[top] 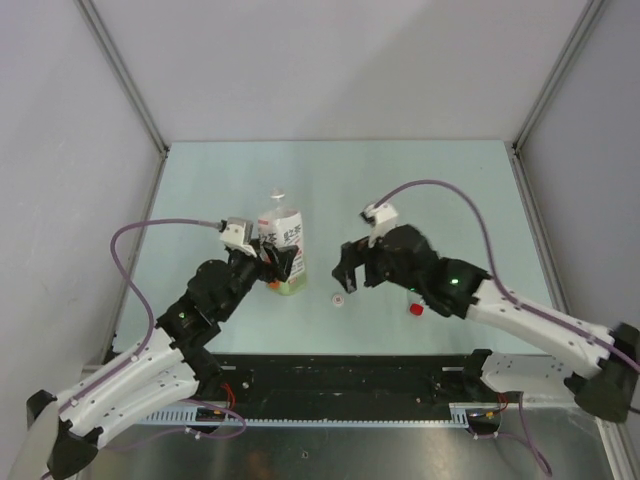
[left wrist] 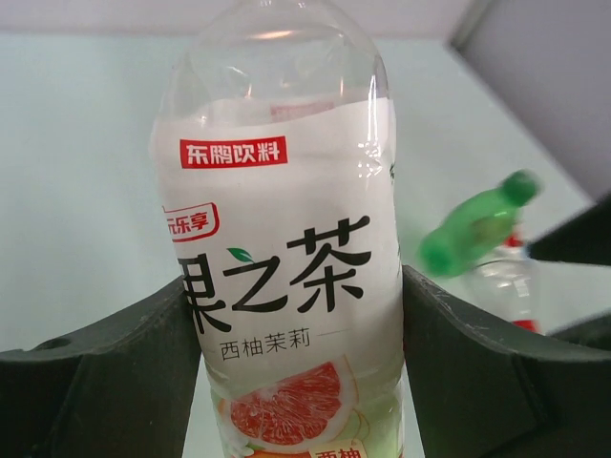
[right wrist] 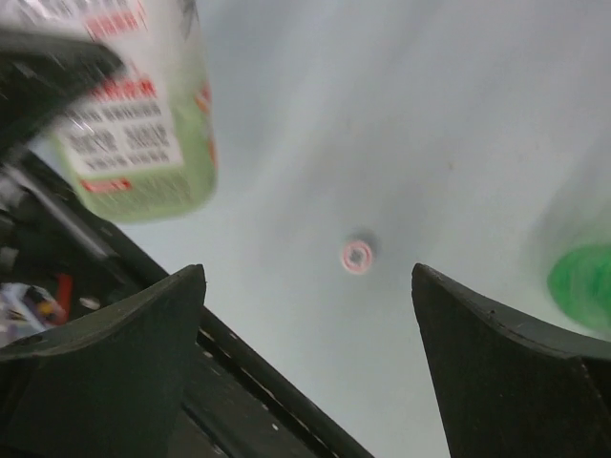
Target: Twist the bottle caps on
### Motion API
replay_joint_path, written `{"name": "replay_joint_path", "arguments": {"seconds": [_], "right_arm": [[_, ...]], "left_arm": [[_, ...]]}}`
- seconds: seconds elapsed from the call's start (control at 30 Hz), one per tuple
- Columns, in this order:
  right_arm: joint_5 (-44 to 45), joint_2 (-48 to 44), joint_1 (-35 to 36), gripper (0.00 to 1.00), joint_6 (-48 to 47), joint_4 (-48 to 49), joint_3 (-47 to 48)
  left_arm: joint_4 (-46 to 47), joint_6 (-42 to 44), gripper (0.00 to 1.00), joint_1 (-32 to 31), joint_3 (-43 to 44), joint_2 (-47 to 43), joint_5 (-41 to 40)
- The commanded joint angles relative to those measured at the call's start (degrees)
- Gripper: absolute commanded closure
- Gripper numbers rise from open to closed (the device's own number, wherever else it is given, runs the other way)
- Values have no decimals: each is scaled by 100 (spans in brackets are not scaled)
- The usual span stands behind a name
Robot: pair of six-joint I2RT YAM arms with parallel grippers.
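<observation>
My left gripper [top: 283, 262] is shut on the wide clear bottle [top: 285, 232] with the white-red label [left wrist: 286, 286]. The bottle stands upright near the table's middle left, and both fingers [left wrist: 105, 382] press its sides. Its mouth is cut off in the left wrist view. My right gripper [top: 345, 275] hangs open and empty above the table, just right of that bottle [right wrist: 143, 124]. A white cap [top: 339, 298] lies on the table below it, between the fingers [right wrist: 357, 256]. A red cap [top: 415, 310] lies beside the right arm. The small green bottle [left wrist: 477, 224], capped green, and a clear bottle [left wrist: 506, 281] show past the right arm.
A black rail [top: 350, 375] runs along the table's near edge, in front of the right gripper [right wrist: 239, 367]. Grey walls and metal posts [top: 130, 85] enclose the table at the back and sides. A blurred green shape [right wrist: 584, 286] sits at the right wrist view's edge.
</observation>
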Motion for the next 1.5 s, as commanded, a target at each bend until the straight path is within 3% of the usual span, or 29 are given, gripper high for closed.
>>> {"name": "replay_joint_path", "arguments": {"seconds": [0.0, 0.3, 0.47, 0.67, 1.0, 1.23, 1.47], "right_arm": [[1492, 786, 695, 7, 5, -620, 39], [1398, 2826, 982, 18, 95, 491, 47], [1137, 3392, 715, 29, 408, 618, 46], [1318, 3810, 673, 35, 367, 613, 52], [1460, 4109, 705, 48, 494, 575, 52], [1515, 4075, 726, 65, 498, 514, 51], [1571, 3393, 694, 82, 254, 146, 102]], "left_arm": [[-132, 287, 97, -23, -204, -279, -1433], [-336, 177, 98, -22, -301, -459, -1870], [-369, 215, 98, -22, -342, -596, -1853], [-369, 307, 100, -24, -322, -514, -1860], [-367, 374, 100, -27, -312, -398, -1795], [-374, 455, 100, -27, -321, -381, -1682], [-42, 1191, 100, -25, -286, -346, -591]]}}
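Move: The loose white cap lies on the table almost straight below the right hand, roughly 23 cm down, 2 cm ahead and 3 cm to its left; from the left hand it is about 10 cm to the right, 2 cm back and 23 cm below. From the right hand, the big bottle, already gripped by the left, is some 12 cm left and 3 cm ahead, the green bottle about 12 cm right and 11 cm ahead, and the lying red-capped bottle about 17 cm right and 6 cm ahead. The right hand drops some 23 cm, nearly straight down onto the white cap and about 3 cm to the left, rolling by about 30 degrees so its left side sinks while the fingers tip down; the open fingers narrow on the way and, once down beside the cap, close until both tips pinch its sides. Meanwhile the left hand keeps its grip on the big bottle, swinging it about 5 cm left and 3 cm down with a slight counter-clockwise turn, away from the cap and the descending hand. ##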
